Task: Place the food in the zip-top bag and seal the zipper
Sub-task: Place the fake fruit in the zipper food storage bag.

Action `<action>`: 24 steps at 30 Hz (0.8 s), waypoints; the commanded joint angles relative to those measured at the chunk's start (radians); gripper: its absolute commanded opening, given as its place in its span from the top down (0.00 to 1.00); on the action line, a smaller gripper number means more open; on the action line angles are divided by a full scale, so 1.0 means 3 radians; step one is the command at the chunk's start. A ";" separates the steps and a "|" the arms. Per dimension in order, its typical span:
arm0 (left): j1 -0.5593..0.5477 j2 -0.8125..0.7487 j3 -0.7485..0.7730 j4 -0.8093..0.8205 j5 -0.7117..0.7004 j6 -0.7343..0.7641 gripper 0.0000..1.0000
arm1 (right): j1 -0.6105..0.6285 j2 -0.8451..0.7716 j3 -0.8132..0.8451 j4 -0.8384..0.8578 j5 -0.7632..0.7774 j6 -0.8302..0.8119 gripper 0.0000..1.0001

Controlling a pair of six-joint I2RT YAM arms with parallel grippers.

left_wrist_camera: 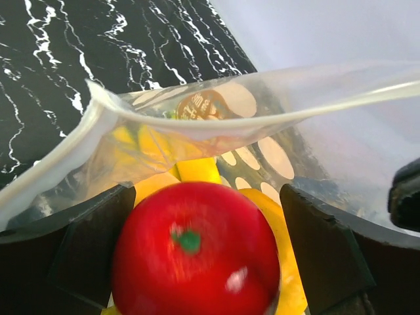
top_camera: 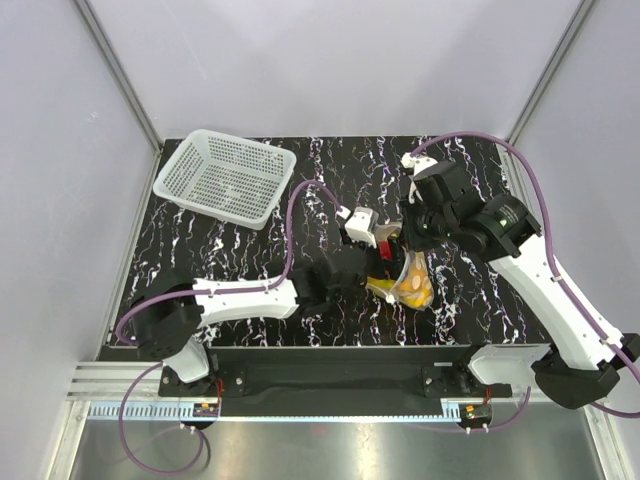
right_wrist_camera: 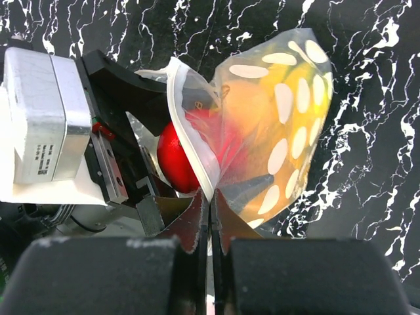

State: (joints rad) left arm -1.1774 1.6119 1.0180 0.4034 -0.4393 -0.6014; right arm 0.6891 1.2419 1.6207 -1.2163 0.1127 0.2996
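Note:
The clear zip-top bag [right_wrist_camera: 289, 111] with white dots hangs mouth-up over the black marbled table [top_camera: 250, 250]. My right gripper [right_wrist_camera: 210, 200] is shut on its mouth edge, where the zipper [left_wrist_camera: 197, 128] strip runs. The red fruit [left_wrist_camera: 197, 252] sits at the bag's mouth between the fingers [left_wrist_camera: 321, 249] of my left gripper [left_wrist_camera: 205, 262], which stands open, with a gap showing on the right side. Yellow bananas [left_wrist_camera: 197, 169] and an orange fruit [right_wrist_camera: 262, 125] show inside the bag. From above, the bag [top_camera: 410, 280] lies between both arms.
A white perforated basket [top_camera: 225, 178] stands at the back left of the table. The right arm [top_camera: 520, 250] reaches in from the right, and the left arm [top_camera: 250, 297] lies low across the front. Grey walls close the back and sides.

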 commanded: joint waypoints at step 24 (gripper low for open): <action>-0.0002 -0.1711 -0.0187 -0.1649 -0.0003 0.0317 0.02 | 0.0045 -0.0039 -0.0125 0.0189 -0.0008 0.0014 1.00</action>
State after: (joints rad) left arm -1.1767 1.1667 0.9546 0.0299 -0.4042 -0.5571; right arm 0.6968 1.2423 1.5703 -1.1957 0.1116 0.3031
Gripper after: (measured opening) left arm 0.986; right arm 0.012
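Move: The red fruit sits loose between the open fingers of the left hand inside the bag mouth, about 1 cm ahead, 2 cm right and 2 cm below. The orange fruit already in the bag lies some 2 cm back, 8 cm right and 5 cm below this hand. The bag edge pinched by the right hand is level ahead, 6 cm right and 7 cm above. From the right hand, the red fruit is about 1 cm ahead, 4 cm left and 9 cm below. Wide open, the left hand withdraws from the bag about 12 cm leftward, up and back; the right keeps pinching the edge. ##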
